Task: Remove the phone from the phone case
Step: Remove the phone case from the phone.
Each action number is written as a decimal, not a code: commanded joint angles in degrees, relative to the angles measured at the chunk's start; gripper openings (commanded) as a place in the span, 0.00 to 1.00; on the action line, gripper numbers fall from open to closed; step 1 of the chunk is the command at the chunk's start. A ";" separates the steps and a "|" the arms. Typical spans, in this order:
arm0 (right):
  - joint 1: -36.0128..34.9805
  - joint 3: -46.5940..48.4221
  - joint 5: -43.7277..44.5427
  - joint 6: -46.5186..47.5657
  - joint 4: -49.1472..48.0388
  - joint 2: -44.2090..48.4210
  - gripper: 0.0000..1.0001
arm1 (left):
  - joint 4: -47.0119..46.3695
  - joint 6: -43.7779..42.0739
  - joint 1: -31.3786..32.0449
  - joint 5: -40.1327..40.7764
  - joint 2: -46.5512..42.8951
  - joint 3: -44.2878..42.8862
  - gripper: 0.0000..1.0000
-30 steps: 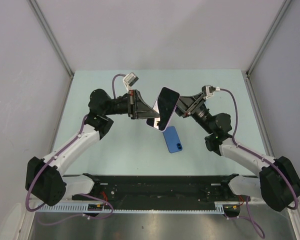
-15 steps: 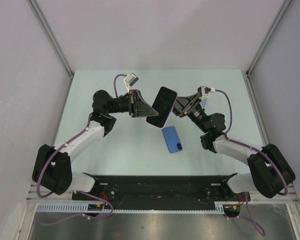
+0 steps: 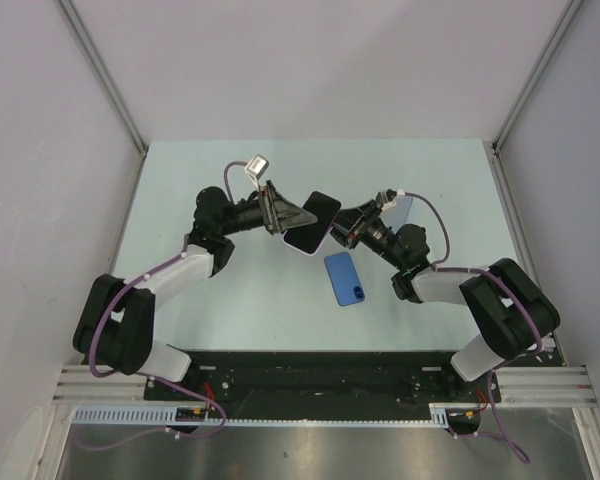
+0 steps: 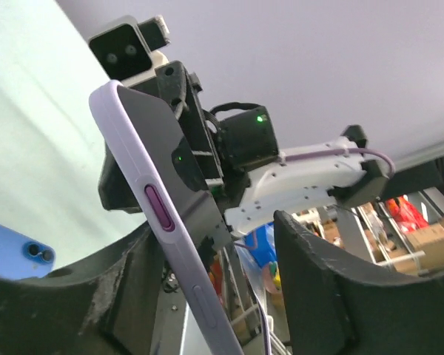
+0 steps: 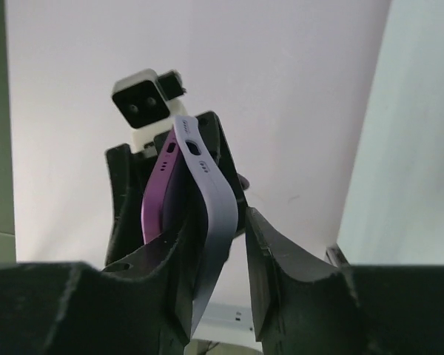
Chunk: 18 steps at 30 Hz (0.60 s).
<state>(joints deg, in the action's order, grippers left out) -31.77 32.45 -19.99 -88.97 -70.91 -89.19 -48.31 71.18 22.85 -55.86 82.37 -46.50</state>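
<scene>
The phone [image 3: 312,220], dark screen up, hangs tilted above the table's middle in its lilac phone case [image 4: 144,185]. My left gripper [image 3: 285,213] reaches it from the left. In the left wrist view this gripper [image 4: 214,248] is open: the case edge leans on one finger, and a wide gap separates it from the other finger [image 4: 311,288]. My right gripper [image 3: 342,226] comes from the right. In its own view the purple phone [image 5: 154,200] and the case [image 5: 207,192] have parted at the end. Only the case's edge sits between the right gripper [image 5: 220,225] fingers, with a gap to one finger.
A blue phone-shaped item [image 3: 346,278] lies flat on the pale green table [image 3: 180,180], just in front of the grippers, also seen as the blue item [image 4: 15,248]. Grey walls and frame posts [image 3: 105,75] enclose the table.
Both grippers and the phone have come lower and nearer the table, the phone lying flatter. My left gripper has opened off the phone. The right jaws have narrowed around the case's edge.
</scene>
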 commanded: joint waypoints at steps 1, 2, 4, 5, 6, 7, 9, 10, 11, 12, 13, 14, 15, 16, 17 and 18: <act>-1.11 0.15 -14.03 2.66 9.91 -2.74 0.00 | -3.72 -7.10 -0.35 15.34 -3.44 -1.66 0.65; -0.67 0.60 -13.68 2.75 10.27 -2.83 0.00 | -3.28 -7.45 -0.70 15.34 -3.44 -1.58 0.68; 0.04 2.43 -13.32 3.44 12.45 -3.01 0.00 | -2.31 -8.07 -0.96 15.34 -2.92 -1.66 0.79; 1.08 3.05 -12.97 4.84 14.12 -2.84 0.00 | -1.44 -8.25 -1.31 15.34 -2.83 -1.66 0.83; 1.44 4.11 -12.80 6.16 17.70 -2.66 0.00 | -0.65 -8.60 -1.58 15.34 -2.74 -1.66 0.87; 2.06 5.16 -12.71 7.65 20.53 -2.40 0.00 | 0.49 -9.73 -2.19 15.34 -2.83 -1.75 0.95; 2.94 9.72 -11.13 14.65 32.77 -0.56 0.00 | 4.70 -11.31 -2.81 16.30 -3.70 -1.93 1.00; 3.03 11.65 -10.26 17.14 37.21 -0.11 0.00 | 8.81 -13.41 -3.51 17.00 -4.14 -2.10 1.00; 3.12 16.02 -8.16 20.12 41.78 0.59 0.00 | 11.46 -14.56 -3.78 18.57 -4.41 -2.36 1.00; 3.20 17.90 -7.27 23.98 48.70 0.51 0.00 | 13.75 -15.79 -4.04 19.20 -4.76 -3.15 1.00; 3.38 19.83 -6.13 25.32 51.12 -0.02 0.00 | 17.08 -17.98 -4.13 20.08 -5.28 -3.42 1.00; 3.64 21.50 -5.85 26.21 53.23 -0.46 0.00 | 19.46 -19.05 -4.13 21.91 -5.20 -4.73 1.00; 3.91 24.65 -5.68 26.82 56.82 -2.11 0.00 | 21.49 -20.10 -4.13 22.97 -5.03 -5.26 1.00; 4.08 26.34 -4.63 28.74 59.03 -2.83 0.00 | 25.95 -21.59 -4.22 24.38 -4.85 -5.88 1.00; 4.17 27.74 -3.84 29.63 61.05 -3.53 0.00 | 27.82 -22.39 -4.31 25.52 -4.67 -6.93 1.00; 4.17 30.72 -3.05 30.69 64.90 -5.02 0.00 | 29.66 -23.18 -4.39 28.32 -4.67 -7.46 1.00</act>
<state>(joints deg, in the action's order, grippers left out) -28.56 55.22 -27.05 -67.13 -23.33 -91.42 -26.74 55.27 19.14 -35.94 80.64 -48.53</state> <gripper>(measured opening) 0.118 0.996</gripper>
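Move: The phone, its lavender case already partly peeled off, hangs upright between the hands: its middle is about 5 cm left of the right hand, 1 cm ahead and slightly above, and some 4 cm right of the left hand, 1 cm back and 2 cm lower. Far below the right hand, about 24 cm down, a blue phone lies roughly 3 cm back and 2 cm right, and a clear case some 16 cm ahead and 17 cm right. The half-peeled case gets the right hand's pinch: its fingers, a third open, close on the loosened rim while the hand sinks about 4 cm, then pushes 5 cm forward, its left side rolling down some 25 degrees. The left hand, already loosened, opens wide and swings forward, down and a little left, turning counter-clockwise, its spread fingers ending near the phone's far-left edge. ##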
